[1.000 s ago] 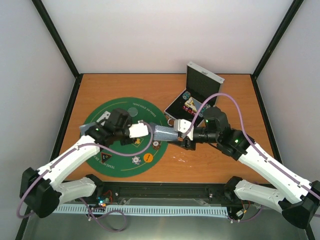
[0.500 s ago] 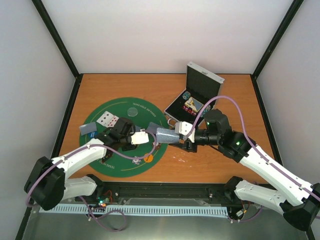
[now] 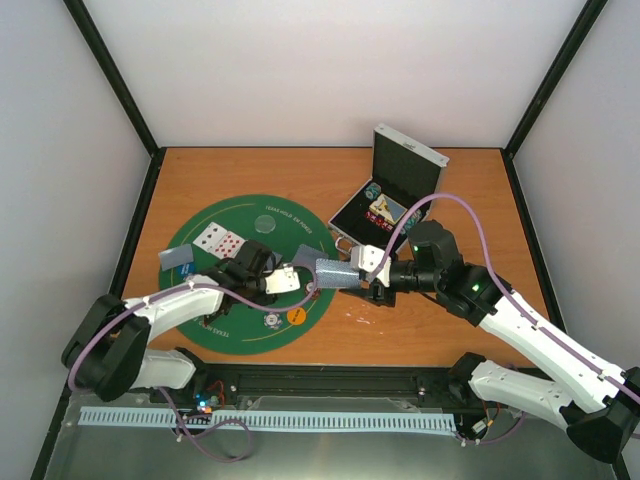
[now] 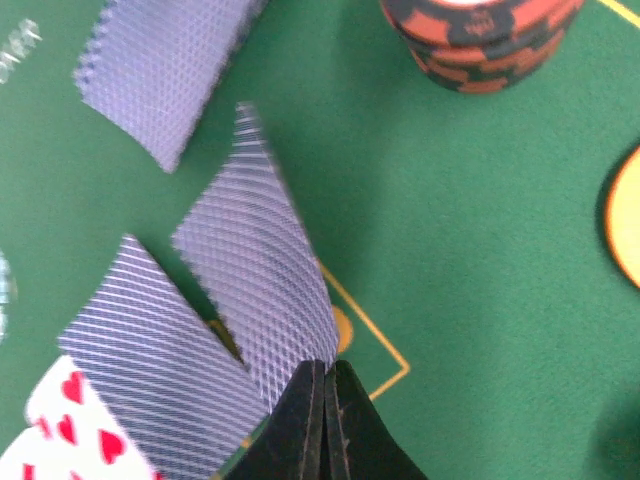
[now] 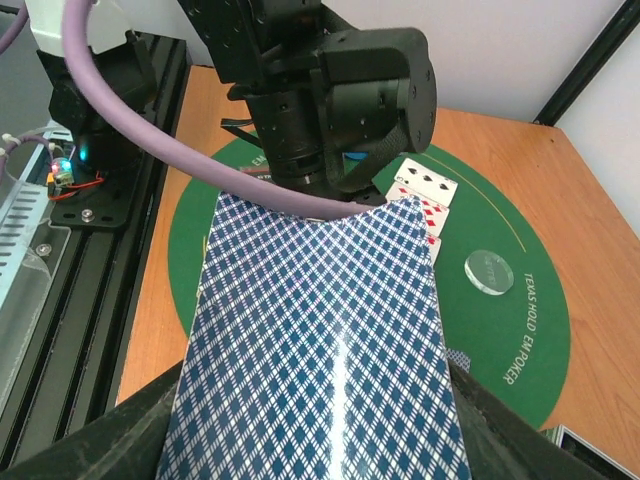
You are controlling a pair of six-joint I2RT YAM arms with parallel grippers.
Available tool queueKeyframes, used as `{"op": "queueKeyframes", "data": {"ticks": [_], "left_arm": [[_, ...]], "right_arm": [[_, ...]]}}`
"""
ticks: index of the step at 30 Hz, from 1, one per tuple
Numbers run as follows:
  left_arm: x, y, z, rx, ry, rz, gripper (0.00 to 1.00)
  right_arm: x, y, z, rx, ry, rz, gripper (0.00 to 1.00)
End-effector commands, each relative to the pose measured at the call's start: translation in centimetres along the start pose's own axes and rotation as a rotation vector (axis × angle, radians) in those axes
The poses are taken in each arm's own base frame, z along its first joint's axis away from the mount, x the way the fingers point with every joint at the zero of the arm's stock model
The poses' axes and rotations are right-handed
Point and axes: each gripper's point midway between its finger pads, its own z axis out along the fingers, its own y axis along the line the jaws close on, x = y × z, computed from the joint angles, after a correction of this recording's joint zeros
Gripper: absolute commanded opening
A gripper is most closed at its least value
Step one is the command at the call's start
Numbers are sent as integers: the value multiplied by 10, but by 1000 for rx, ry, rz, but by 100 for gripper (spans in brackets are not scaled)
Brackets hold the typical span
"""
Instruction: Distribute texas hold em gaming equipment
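My right gripper [image 3: 348, 274] holds a deck of playing cards [image 5: 320, 340], blue-diamond backs up, its dark fingers [image 5: 95, 440] flanking the deck above the green felt mat [image 3: 240, 335]. Just left of the deck, my left gripper [image 4: 325, 395] is shut, pinching the corner of one face-down playing card [image 4: 262, 270] low over the mat. Two more face-down cards [image 4: 160, 70] and a hearts card [image 4: 65, 430] lie nearby. A red chip stack [image 4: 480, 40], an orange disc [image 3: 297, 315], a clear disc [image 3: 265, 223] and face-up cards [image 3: 218, 238] rest on the mat.
The open silver case [image 3: 385, 200] stands at the back right of the mat, with chips inside. A lone face-down card [image 3: 177, 256] lies at the mat's left rim. A white-and-blue chip [image 3: 271, 320] sits beside the orange disc. Black frame posts and white walls enclose the wooden table [image 3: 450, 200].
My left gripper has dropped low over the mat, uncovering the face-up cards. The right gripper, holding the deck, has barely shifted.
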Motion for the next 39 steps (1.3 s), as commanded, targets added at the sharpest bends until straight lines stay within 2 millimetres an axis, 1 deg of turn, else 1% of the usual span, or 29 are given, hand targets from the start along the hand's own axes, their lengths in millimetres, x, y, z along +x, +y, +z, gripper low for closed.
{"op": "queueKeyframes", "data": {"ticks": [1, 5, 9, 10, 16, 20, 24, 29, 35, 36, 39], "left_arm": [[2, -13, 7, 89, 28, -74, 1], [-1, -15, 7, 108, 15, -91, 1], [-1, -27, 4, 158, 2, -83, 1], [-1, -27, 4, 156, -3, -76, 1], [2, -18, 8, 89, -3, 28, 1], [-1, -12, 10, 72, -10, 74, 1], [-5, -12, 12, 88, -14, 81, 1], [2, -15, 16, 79, 1, 113, 1], [0, -10, 17, 70, 5, 120, 8], [1, -13, 15, 80, 5, 126, 13], [4, -27, 12, 143, -1, 125, 31]], "right_arm": [[-12, -1, -6, 15, -44, -35, 56], [-12, -1, -7, 14, -44, -35, 56], [-12, -2, -7, 16, -44, -38, 56], [-11, -2, -6, 15, -42, -38, 56], [-11, -3, -5, 15, -41, -36, 56], [-9, -3, -6, 20, -36, -33, 56], [-9, -3, -7, 19, -36, -30, 56], [-10, -2, -8, 21, -41, -34, 56], [-10, -2, -9, 22, -42, -29, 56], [-10, -2, -9, 23, -43, -30, 56], [-10, -2, -11, 30, -44, -32, 56]]}}
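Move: The left hand holds a face-down card, whose landing spot centres roughly 2 cm ahead, 3 cm right and 3 cm below it. The card already laid is some 4 cm ahead and 1 cm left; the red chips 2 cm back and 8 cm right; the dealer disc about 8 cm back and 5 cm right. From the deck-holding right hand the spot lies about 11 cm ahead, 14 cm left, 25 cm down. The left hand lowers its card about 2 cm onto the mat, easing slightly back, then opens its fingers. ##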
